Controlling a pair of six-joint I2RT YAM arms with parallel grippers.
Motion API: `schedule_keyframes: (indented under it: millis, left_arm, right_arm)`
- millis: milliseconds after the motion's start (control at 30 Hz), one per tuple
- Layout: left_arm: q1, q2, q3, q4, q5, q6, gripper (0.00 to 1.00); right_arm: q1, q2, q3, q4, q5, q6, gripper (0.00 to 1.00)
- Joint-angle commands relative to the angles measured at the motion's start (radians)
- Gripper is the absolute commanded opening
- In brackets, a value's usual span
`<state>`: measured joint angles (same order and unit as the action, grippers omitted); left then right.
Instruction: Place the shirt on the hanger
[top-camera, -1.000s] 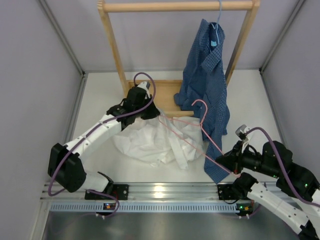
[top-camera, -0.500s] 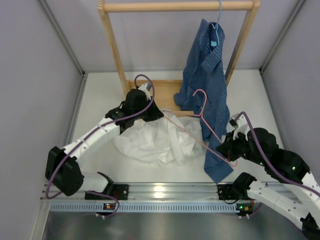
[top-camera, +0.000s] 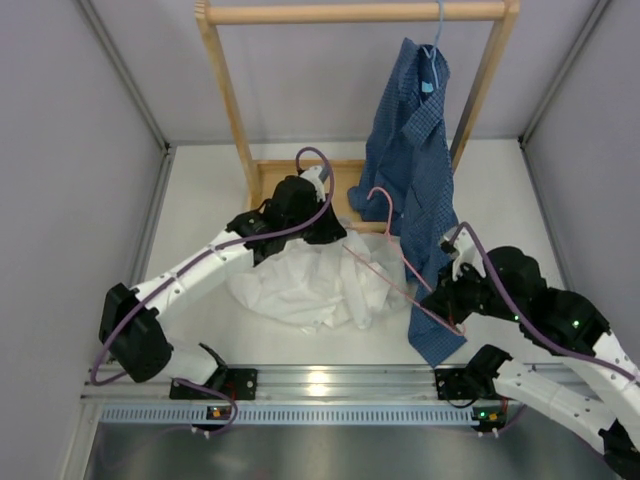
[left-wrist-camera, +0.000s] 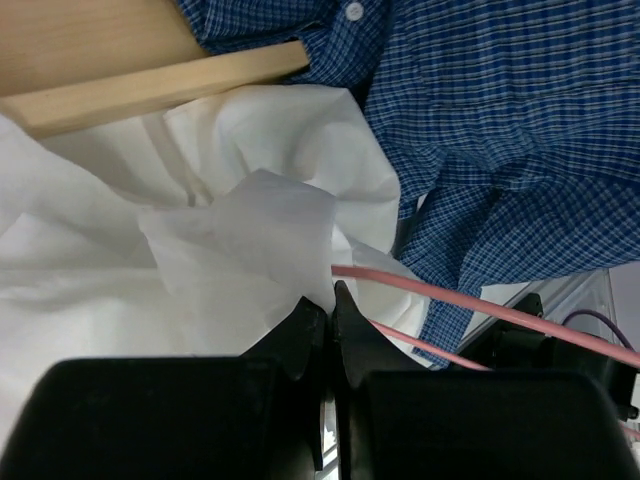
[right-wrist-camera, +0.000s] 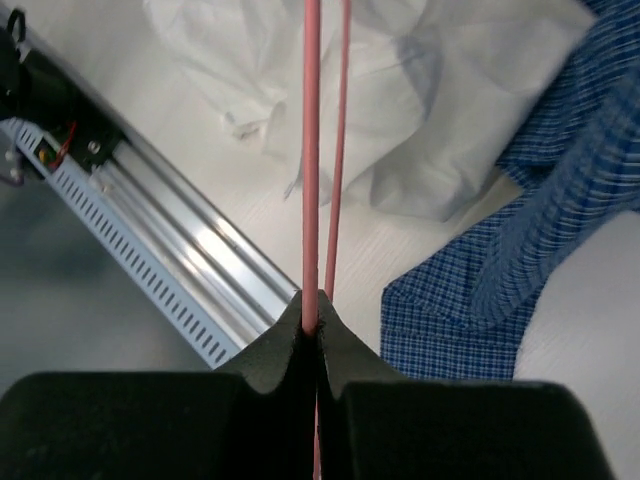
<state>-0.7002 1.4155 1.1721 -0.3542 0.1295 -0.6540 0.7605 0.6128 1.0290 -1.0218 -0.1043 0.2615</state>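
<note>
The white shirt lies crumpled on the table in front of the wooden rack. My left gripper is shut on a fold of its cloth at the far right edge; in the left wrist view the cloth bunches at my closed jaws. The pink wire hanger slants from its hook near the blue shirt down to my right gripper, which is shut on its wire. One hanger arm runs into the white cloth.
A dark blue checked shirt hangs on a light blue hanger from the wooden rack, its tail reaching the table by my right arm. The rack's base board lies behind the white shirt. Grey walls enclose the sides.
My left gripper has moved right with the shirt cloth. My right gripper has shifted slightly left, carrying the hanger so its hook moved left toward the shirt.
</note>
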Motion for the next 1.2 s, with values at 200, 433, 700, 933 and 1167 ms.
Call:
schedule_keyframes:
  millis: [200, 433, 700, 933, 1167]
  left_arm:
    - [-0.111, -0.208, 0.133, -0.14, 0.047, 0.146, 0.0]
    - [-0.306, -0.276, 0.314, -0.297, 0.058, 0.221, 0.0]
    - [-0.358, -0.234, 0.555, -0.561, -0.273, 0.278, 0.0]
    - [-0.358, -0.181, 0.548, -0.601, -0.42, 0.303, 0.0]
    - [-0.363, -0.138, 0.561, -0.586, -0.329, 0.298, 0.0]
  right_arm:
    - [-0.009, -0.09, -0.187, 0.356, -0.316, 0.034, 0.0]
    - [-0.009, -0.015, -0.162, 0.634, -0.304, 0.09, 0.0]
    - [-0.009, 0.039, -0.2, 0.837, -0.267, 0.079, 0.0]
    - [-0.009, -0.103, -0.365, 1.097, -0.246, 0.14, 0.0]
    - [-0.009, -0.105, -0.48, 1.248, -0.258, 0.185, 0.0]
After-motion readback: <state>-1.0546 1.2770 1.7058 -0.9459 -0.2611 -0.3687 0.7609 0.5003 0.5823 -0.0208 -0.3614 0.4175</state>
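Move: The left fingers already pinch the white shirt's collar edge, with the hanger's far end tucked into the cloth. The hanger's neck is about 9 cm to their right, level fore and aft and slightly higher. The blue shirt's middle is some 15 cm right and 12 ahead; the stand's base bar lies 8 ahead, 7 left, 20 below. From the right hand, holding the hanger's near end, that collar edge is roughly 13 cm ahead, 18 left. Keeping its pinch on the collar edge, the left hand hauls the cloth up about 20 cm and back some 15, fingers tipping upward, then eases forward and down about 5 cm over the hanger. The right hand, still gripping the hanger, dips briefly back, then pushes left, rising, to feed it into the shirt, rolling its left side up some 35 degrees. ##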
